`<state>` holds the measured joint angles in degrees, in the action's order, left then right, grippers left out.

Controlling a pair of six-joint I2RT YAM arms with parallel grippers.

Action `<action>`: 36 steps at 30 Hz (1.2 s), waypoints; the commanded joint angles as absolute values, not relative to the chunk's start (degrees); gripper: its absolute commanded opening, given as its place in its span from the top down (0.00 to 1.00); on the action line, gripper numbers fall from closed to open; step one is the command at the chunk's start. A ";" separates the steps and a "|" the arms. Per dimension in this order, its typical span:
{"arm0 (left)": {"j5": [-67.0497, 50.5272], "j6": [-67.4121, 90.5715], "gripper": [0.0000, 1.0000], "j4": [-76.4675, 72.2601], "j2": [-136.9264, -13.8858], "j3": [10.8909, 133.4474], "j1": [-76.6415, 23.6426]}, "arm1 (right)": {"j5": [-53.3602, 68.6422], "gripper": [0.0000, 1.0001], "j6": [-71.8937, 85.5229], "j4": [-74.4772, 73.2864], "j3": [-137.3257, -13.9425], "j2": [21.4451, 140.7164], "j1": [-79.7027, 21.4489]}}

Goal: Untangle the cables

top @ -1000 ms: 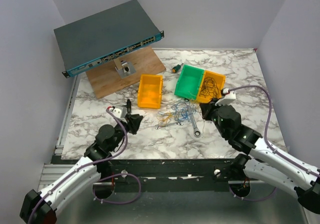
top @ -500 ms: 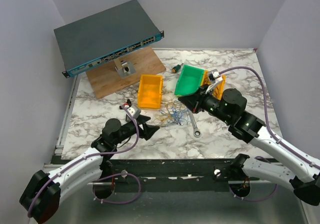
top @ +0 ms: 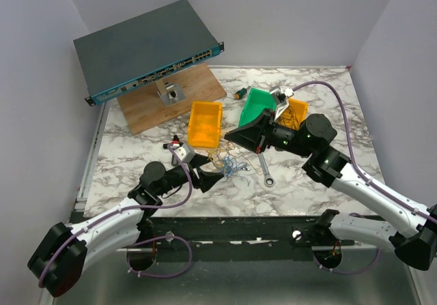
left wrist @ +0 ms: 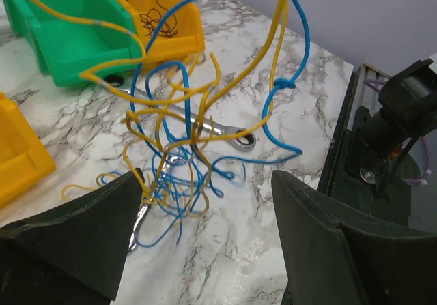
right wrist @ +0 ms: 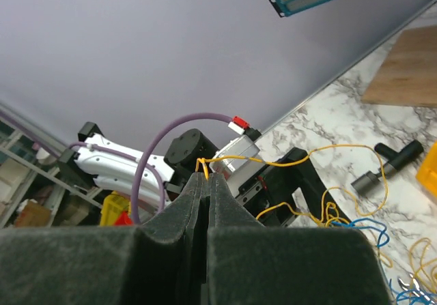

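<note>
The cables are a loose tangle of thin blue and yellow wires on the marble table, partly lying over a silver wrench. My left gripper sits low just left of the tangle, open. In the left wrist view the cables lie ahead of its gripper, and nothing is between the fingers. My right gripper hovers above the tangle, shut on a yellow cable. In the right wrist view that yellow cable leaves the shut gripper and runs down to the bundle.
A yellow bin stands left of the tangle. A green bin and a second yellow bin holding dark wires stand behind it. A network switch rests on a wooden board at the back left. A small green-ended tool lies nearby.
My left gripper has opened and moved right, up to the tangle. My right gripper has swung left over the tangle and risen, pulling the yellow cable up with it.
</note>
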<state>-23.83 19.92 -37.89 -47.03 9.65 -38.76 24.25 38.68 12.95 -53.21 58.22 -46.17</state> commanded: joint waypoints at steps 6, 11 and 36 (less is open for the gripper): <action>-23.55 20.39 0.38 -43.65 -48.18 9.82 -39.11 | 29.18 0.99 43.77 21.35 -53.80 62.75 -48.62; -18.22 19.67 1.00 -31.40 -52.22 15.48 -39.16 | 12.41 0.99 36.75 7.24 -58.06 59.48 -48.74; 18.55 26.81 1.00 -14.26 -33.36 10.47 -36.39 | -74.75 0.91 43.91 -36.52 -49.85 42.07 -48.61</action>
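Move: Just off the open left fingertips, about 2 cm to their right and 1 cm ahead, hang the blue and yellow strands; the tangle on the table lies about 7 cm ahead, 7 cm right and 15 cm below, the empty orange bin some 22 cm ahead and 4 cm left. From the right hand, already pinching the yellow cable high up, the brown-cable bin is roughly 24 cm ahead, 22 cm right and 34 cm down, the ratchet wrench 12 cm ahead, 11 cm right. Closing on the hanging blue and yellow strands almost where it stands, the left hand then carries them left and forward, about 12 cm in all, turning some 40 degrees counter-clockwise. The right keeps its pinch on the yellow cable and sweeps about 27 cm right and a little forward towards the brown-cable bin, swinging nearly 90 degrees clockwise and sinking late. ##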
